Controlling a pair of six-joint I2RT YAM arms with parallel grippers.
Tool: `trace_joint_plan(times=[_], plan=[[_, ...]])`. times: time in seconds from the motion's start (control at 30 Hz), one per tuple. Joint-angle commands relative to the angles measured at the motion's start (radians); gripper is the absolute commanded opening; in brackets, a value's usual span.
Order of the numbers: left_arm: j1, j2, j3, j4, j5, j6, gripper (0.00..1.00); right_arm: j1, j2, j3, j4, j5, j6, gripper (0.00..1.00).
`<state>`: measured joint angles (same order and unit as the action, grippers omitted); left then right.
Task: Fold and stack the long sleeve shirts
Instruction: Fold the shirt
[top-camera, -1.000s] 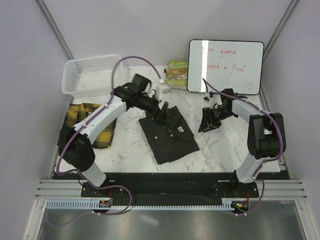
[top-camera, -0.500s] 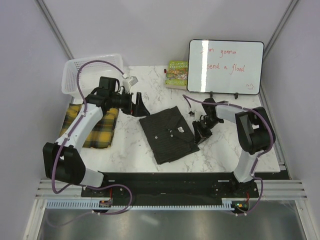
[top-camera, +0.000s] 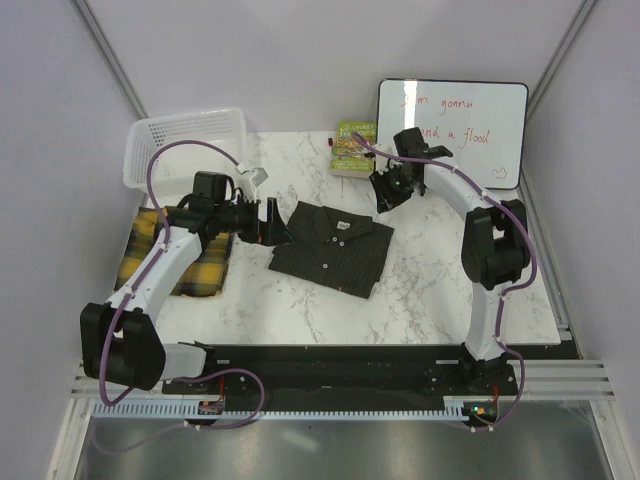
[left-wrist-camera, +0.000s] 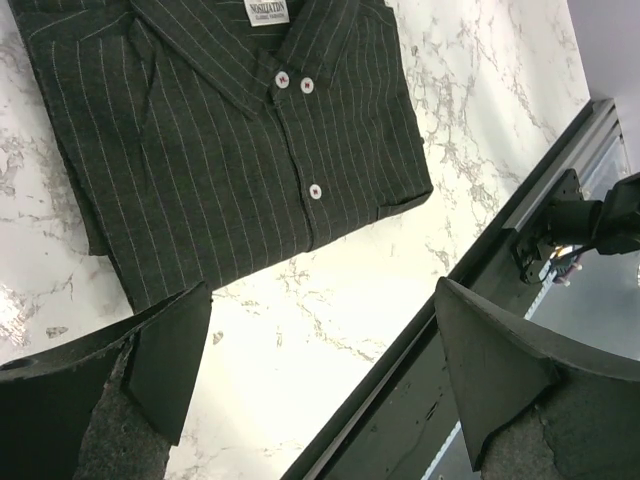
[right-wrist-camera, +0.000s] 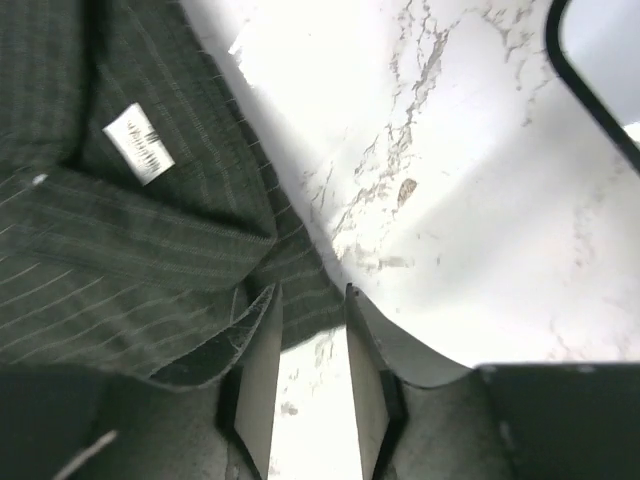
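Note:
The dark pinstriped shirt lies folded in the middle of the table, collar toward the back. In the left wrist view it fills the top, buttons up. The yellow plaid shirt lies folded at the left edge, partly under the left arm. My left gripper hovers just left of the dark shirt, jaws wide open and empty. My right gripper is near the shirt's back right corner. Its jaws stand slightly apart, with bare table in the gap and the shirt's edge just past the tips.
A white mesh basket stands at the back left. A green book and a whiteboard stand at the back. The black base rail runs along the table's near edge.
The dark shirt has been turned and drawn toward the back by the right gripper, which then let go. The left arm withdrew to the left and opened wide.

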<state>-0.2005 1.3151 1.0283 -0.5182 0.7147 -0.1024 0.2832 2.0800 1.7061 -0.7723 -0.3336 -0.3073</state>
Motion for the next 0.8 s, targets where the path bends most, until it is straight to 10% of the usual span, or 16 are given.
trace_joint_plan(times=[0.0,0.23,0.77], plan=[[0.003,-0.008,0.003,0.085,-0.037,-0.045,0.99,-0.009,-0.156,-0.017,-0.019,-0.034,0.083,0.41],[0.007,0.044,0.029,0.127,-0.023,-0.088,0.99,-0.009,-0.202,-0.222,0.027,-0.249,0.284,0.37],[0.007,0.004,-0.014,0.142,-0.008,-0.082,0.99,-0.033,-0.146,-0.321,0.137,-0.156,0.361,0.38]])
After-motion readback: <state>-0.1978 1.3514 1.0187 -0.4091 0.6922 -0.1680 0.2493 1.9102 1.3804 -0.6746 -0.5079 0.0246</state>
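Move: The folded dark shirt has its middle some 12 cm to the right hand's left and 8 cm back, roughly 6 cm below it; its right shoulder corner is nearly under the fingertips. From the same hand the green book is about 16 cm ahead and 6 cm left, and the whiteboard's middle about 17 cm ahead and 18 cm right. From the left hand, the shirt is about 14 cm right, 4 cm ahead and 17 cm below. Over the dark shirt's right side the empty right hand rises about 5 cm, then arcs back and down again, ending some 7 cm nearer the robot above the right edge, at almost its old height. The fingers stay part open while the wrist turns some 25 degrees, partly clockwise, leaning the tips more to the left. The wide-open left hand eases about 2 cm forward. ##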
